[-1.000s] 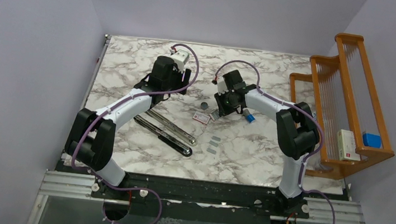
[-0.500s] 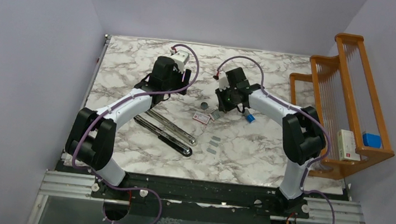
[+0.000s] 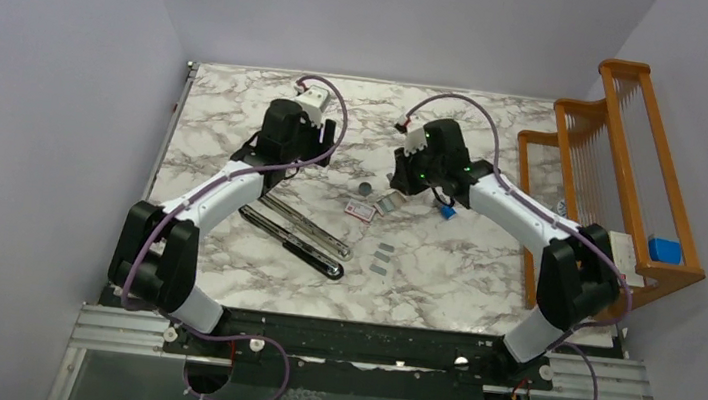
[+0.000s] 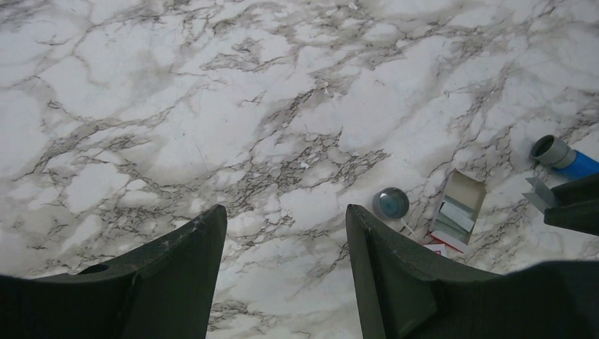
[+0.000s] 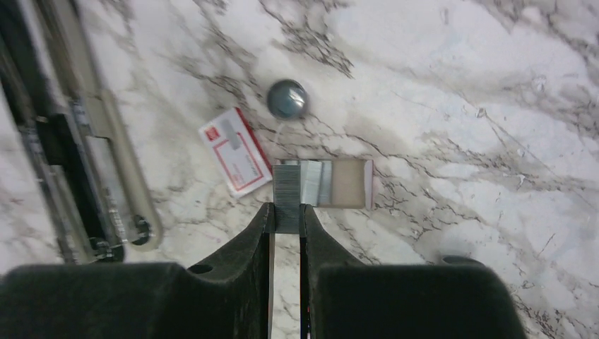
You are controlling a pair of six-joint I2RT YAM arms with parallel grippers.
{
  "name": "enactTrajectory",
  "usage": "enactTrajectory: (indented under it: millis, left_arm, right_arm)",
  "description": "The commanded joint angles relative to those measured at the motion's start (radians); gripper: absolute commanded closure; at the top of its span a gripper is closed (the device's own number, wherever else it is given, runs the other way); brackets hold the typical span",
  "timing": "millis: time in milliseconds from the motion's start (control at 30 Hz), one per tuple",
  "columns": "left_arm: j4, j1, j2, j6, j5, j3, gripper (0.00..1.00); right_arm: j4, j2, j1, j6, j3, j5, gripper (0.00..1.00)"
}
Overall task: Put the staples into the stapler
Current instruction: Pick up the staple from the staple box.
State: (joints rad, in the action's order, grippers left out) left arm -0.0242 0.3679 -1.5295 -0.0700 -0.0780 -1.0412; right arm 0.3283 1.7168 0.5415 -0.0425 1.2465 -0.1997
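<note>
My right gripper (image 5: 286, 209) is shut on a short grey strip of staples (image 5: 286, 192), held well above the open tray of the staple box (image 5: 347, 183), where more strips lie. In the top view this gripper (image 3: 397, 189) hovers over the box (image 3: 385, 204). The stapler (image 3: 298, 235) lies open on the marble, its long arms (image 5: 99, 141) at the left of the right wrist view. A few loose staple strips (image 3: 382, 259) lie nearer the front. My left gripper (image 4: 282, 222) hangs open over bare marble, behind the stapler (image 3: 288, 144).
The box's white-and-red sleeve (image 5: 234, 151) and a small dark round disc (image 5: 287, 98) lie beside the tray. A blue-and-grey cylinder (image 3: 447, 210) rests right of the box. A wooden rack (image 3: 623, 190) with small boxes stands on the table's right end.
The right gripper has closed on a staple strip at the box and risen well above it, its arm swinging out to the right. The left arm has shifted a little to the left.
</note>
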Motion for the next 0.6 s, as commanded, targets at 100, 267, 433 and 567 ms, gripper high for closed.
enactTrajectory:
  millis: [100, 267, 433, 567]
  left_arm:
    - [-0.140, -0.049, 0.219, -0.053, -0.103, 0.019, 0.33]
    - [-0.210, -0.055, 0.338, -0.028, -0.130, 0.025, 0.32]
    - [-0.196, -0.055, 0.392, 0.020, -0.139, 0.047, 0.32]
    - [-0.176, -0.055, 0.394, 0.028, -0.146, 0.080, 0.32]
  right_arm:
    - [-0.427, -0.274, 0.006, 0.163, -0.160, -0.225, 0.89]
    - [-0.579, -0.399, 0.006, 0.176, -0.230, -0.267, 0.89]
    - [-0.476, -0.486, 0.006, 0.063, -0.260, -0.350, 0.90]
    - [-0.244, -0.464, 0.009, -0.053, -0.230, -0.404, 0.92]
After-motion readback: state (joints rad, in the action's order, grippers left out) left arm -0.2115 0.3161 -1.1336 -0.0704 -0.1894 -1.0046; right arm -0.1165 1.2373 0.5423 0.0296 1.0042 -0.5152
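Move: The open staple box lies about 10 cm below the right hand, which already holds a staple strip, and 1 cm to its right. From that hand the red-and-white carton is 5 cm left and 2 cm back, the round cup 5 cm left and 3 cm ahead, and the silver stapler's middle 16 cm left and 7 cm back. From the left hand, the staple box is some 13 cm right, 4 cm back and 15 cm down. Both hands climb nearly 20 cm, tipping up, the right carrying its still-pinched strip away from the staple box. ##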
